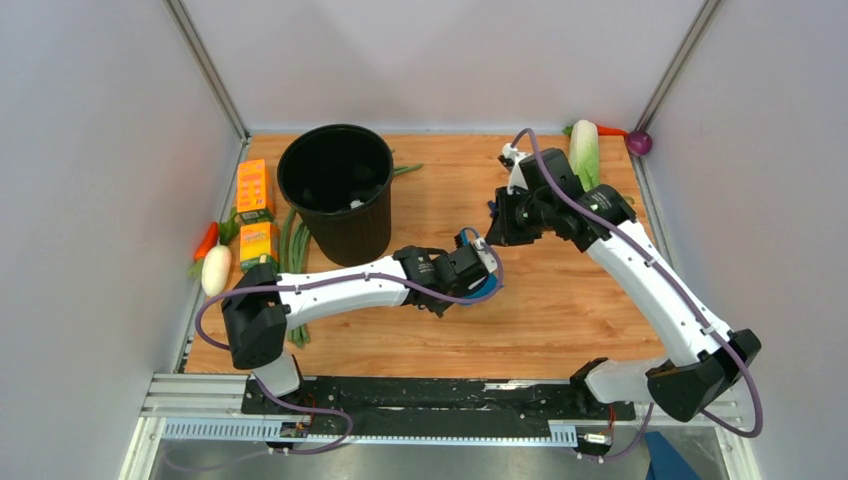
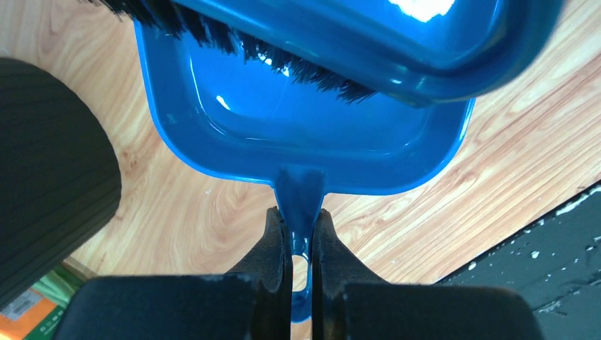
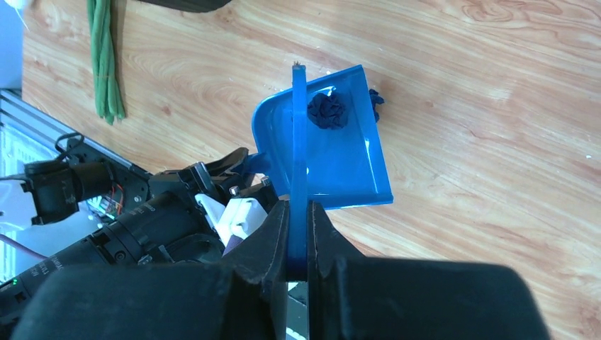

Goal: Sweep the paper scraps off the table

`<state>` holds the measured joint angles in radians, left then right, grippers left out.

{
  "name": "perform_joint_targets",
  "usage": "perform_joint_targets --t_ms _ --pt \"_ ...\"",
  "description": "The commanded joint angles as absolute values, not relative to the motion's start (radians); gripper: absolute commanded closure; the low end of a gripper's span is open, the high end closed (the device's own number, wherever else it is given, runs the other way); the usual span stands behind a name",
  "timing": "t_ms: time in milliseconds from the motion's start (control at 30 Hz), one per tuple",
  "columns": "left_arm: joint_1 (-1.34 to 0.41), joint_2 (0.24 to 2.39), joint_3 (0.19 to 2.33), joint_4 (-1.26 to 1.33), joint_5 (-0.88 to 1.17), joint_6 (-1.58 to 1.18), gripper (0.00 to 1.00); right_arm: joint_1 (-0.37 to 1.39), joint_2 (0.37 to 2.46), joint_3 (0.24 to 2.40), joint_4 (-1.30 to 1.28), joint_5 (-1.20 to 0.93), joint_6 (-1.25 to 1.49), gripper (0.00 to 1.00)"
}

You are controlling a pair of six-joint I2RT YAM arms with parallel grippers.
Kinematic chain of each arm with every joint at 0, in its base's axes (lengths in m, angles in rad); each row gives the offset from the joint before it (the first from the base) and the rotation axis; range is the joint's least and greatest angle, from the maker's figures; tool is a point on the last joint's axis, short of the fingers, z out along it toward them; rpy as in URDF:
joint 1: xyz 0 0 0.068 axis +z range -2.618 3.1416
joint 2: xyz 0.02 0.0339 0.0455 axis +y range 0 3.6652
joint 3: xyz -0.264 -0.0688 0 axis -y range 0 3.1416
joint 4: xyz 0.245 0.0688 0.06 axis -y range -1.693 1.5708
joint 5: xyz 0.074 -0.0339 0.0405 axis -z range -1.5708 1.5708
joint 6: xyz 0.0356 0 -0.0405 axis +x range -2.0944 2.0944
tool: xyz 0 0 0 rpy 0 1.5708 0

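Observation:
My left gripper [image 2: 300,216] is shut on the handle of the blue dustpan [image 2: 305,127], which is held above the wooden table [image 1: 560,320] near its middle. My right gripper [image 3: 298,209] is shut on the handle of the blue hand brush [image 3: 298,142]. The brush's black bristles [image 2: 298,60] hang over the pan. One dark navy paper scrap [image 3: 327,111] lies inside the dustpan [image 3: 340,166]. Another scrap [image 3: 376,99] sits just past the pan's lip on the table. In the top view both grippers, left [image 1: 478,262] and right [image 1: 497,220], meet at the centre, and one scrap shows beside the right gripper.
A black bucket [image 1: 337,190] stands at the back left, close to the left arm. Orange boxes [image 1: 254,190], green beans [image 1: 292,240] and a white radish [image 1: 215,270] line the left edge. A cabbage [image 1: 584,150] and a purple onion [image 1: 640,143] lie back right. A black rail [image 1: 430,400] runs along the front.

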<state>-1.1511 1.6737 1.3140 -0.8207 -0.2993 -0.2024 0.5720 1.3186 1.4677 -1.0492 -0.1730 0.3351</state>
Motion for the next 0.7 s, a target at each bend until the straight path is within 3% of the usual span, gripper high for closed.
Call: perform_joint_targets --t_ms 0,267,667 --pt "-1.131 1.661 1.331 -0.867 -0.337 -0.235 1.0 0.551 1.23 1.543 -1.149 -0.137 0.419 1.0" --pt "-1.131 1.666 1.336 -0.908 -0.351 -0.226 1.0 0.514 1.229 1.615 -1.178 -0.055 0.442 1.0" --pt "-1.132 1.611 1.167 -0.881 -0.339 -0.25 1.0 0.483 1.258 1.471 -1.207 0.101 0.436 1.0"
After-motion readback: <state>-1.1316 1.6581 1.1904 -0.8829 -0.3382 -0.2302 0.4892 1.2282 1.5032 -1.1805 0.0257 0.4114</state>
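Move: Straight ahead of the right hand, which holds the brush, the loose paper scrap lies on the table about 21 cm farther out, 1 cm to its right and some 23 cm below. The dustpan is 4 cm ahead, 6 cm left and 18 cm below that hand. From the left hand the scrap is about 26 cm ahead, 13 cm right and 9 cm lower; the bin stands 18 cm ahead, 19 cm left, its middle 3 cm higher. Carrying the brush off to the right from over the dustpan, the right hand goes about 6 cm, rising some 4 cm before starting to sink again, and turns clockwise. The left hand, still gripping the dustpan handle, edges up and right, then reverses to end about 5 cm left and 3 cm lower, its left side rolling up. ##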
